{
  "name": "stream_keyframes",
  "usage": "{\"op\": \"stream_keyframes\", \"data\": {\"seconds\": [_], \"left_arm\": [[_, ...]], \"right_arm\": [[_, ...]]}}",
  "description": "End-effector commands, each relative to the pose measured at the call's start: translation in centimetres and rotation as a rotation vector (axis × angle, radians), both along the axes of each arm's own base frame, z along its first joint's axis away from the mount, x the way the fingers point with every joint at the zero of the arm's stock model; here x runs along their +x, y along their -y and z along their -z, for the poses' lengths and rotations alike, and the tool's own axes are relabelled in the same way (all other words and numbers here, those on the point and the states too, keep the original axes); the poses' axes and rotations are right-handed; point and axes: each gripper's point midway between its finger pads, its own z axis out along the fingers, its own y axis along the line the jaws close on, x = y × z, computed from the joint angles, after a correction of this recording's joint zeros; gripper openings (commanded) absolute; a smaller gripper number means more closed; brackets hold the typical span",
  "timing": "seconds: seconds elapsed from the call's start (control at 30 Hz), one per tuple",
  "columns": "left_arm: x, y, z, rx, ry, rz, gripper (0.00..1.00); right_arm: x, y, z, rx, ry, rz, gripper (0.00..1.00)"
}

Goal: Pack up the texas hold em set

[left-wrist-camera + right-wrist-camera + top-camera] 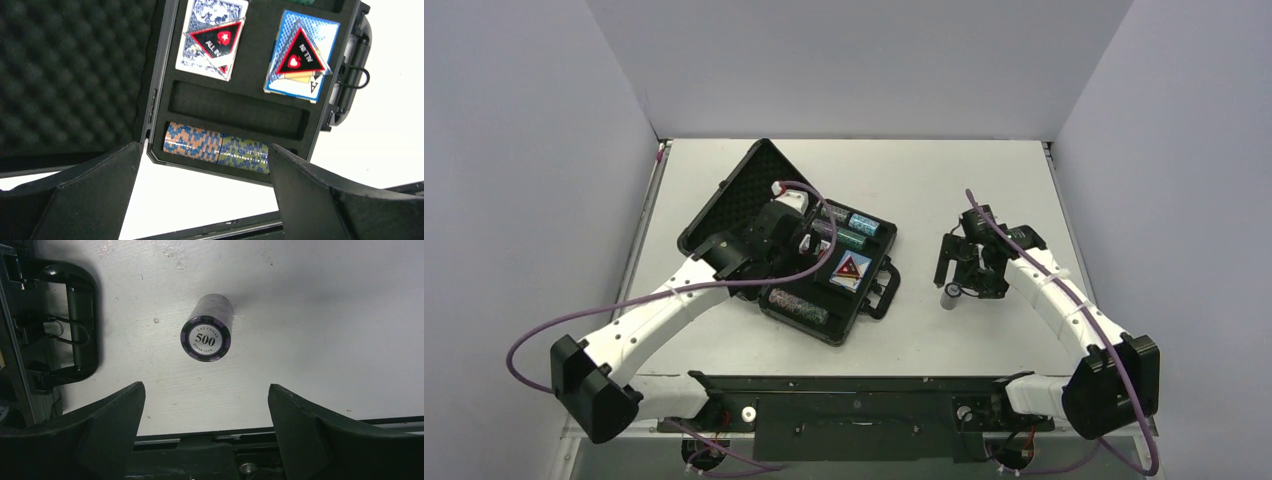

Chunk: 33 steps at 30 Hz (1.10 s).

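The black briefcase (734, 205) lies open left of centre, its foam lid (70, 75) tipped back. In its tray, two blue card decks (212, 37) (300, 55) each carry a red-black triangle (218, 40). An orange-blue chip roll (192, 142) and a green-blue one (243, 154) fill the near slot. My left gripper (205, 150) (809, 238) hovers open over the tray with nothing between its fingers. On the table right of the case, a chip roll (206, 337) (949, 296) stands upright, topped by a purple-black "500" chip. My right gripper (206, 387) (956, 258) hangs open above it, apart from it.
One long slot (237, 107) in the tray holds nothing. The case's carrying handle (75, 320) (886, 290) sticks out toward the standing roll. White walls close in the table (984, 190) on three sides. The arms' black base rail (854, 400) runs along the near edge.
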Motion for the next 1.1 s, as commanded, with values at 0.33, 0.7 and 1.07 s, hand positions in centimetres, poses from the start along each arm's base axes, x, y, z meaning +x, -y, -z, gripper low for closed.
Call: {"op": "stream_keyframes", "data": {"seconds": [0.33,0.7,1.07], "left_arm": [[-3.3,-1.7,-0.8,-0.169,0.09,0.029,0.96],[-5.3,-2.8,0.8,-0.22,0.105,0.035,0.96],[-6.1,-3.1,2.8,-0.221,0.09,0.041,0.96]], "right_arm": [[3.2,-0.8,1.0,-0.043,0.02,-0.005,0.8],[3.7,-0.6,2.6,-0.101,-0.029,-0.024,0.73],[3.3,-0.1,3.9,-0.139,-0.064,-0.031,0.59]]}}
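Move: From the right gripper, the purple 500 chip stack stands about 2 cm ahead and 1 cm to the left, its middle roughly 9 cm below. The case handle lies about 5 cm ahead and 15 cm to the left of that gripper, and the blue card deck with its triangle button some 10 cm ahead and 23 cm left, both around 10 cm lower. From the left gripper the chip stack is about 33 cm to the right, 5 cm back and 16 cm below. Lower the right gripper about 4 cm and ease it 2 cm forward onto the line of the purple chip stack, tipping the fingers a little steeper and narrowing them by roughly a third without gripping. Meanwhile draw the empty left gripper back about 7 cm and leftward over the case's near end, sinking late, fingers kept wide open. ##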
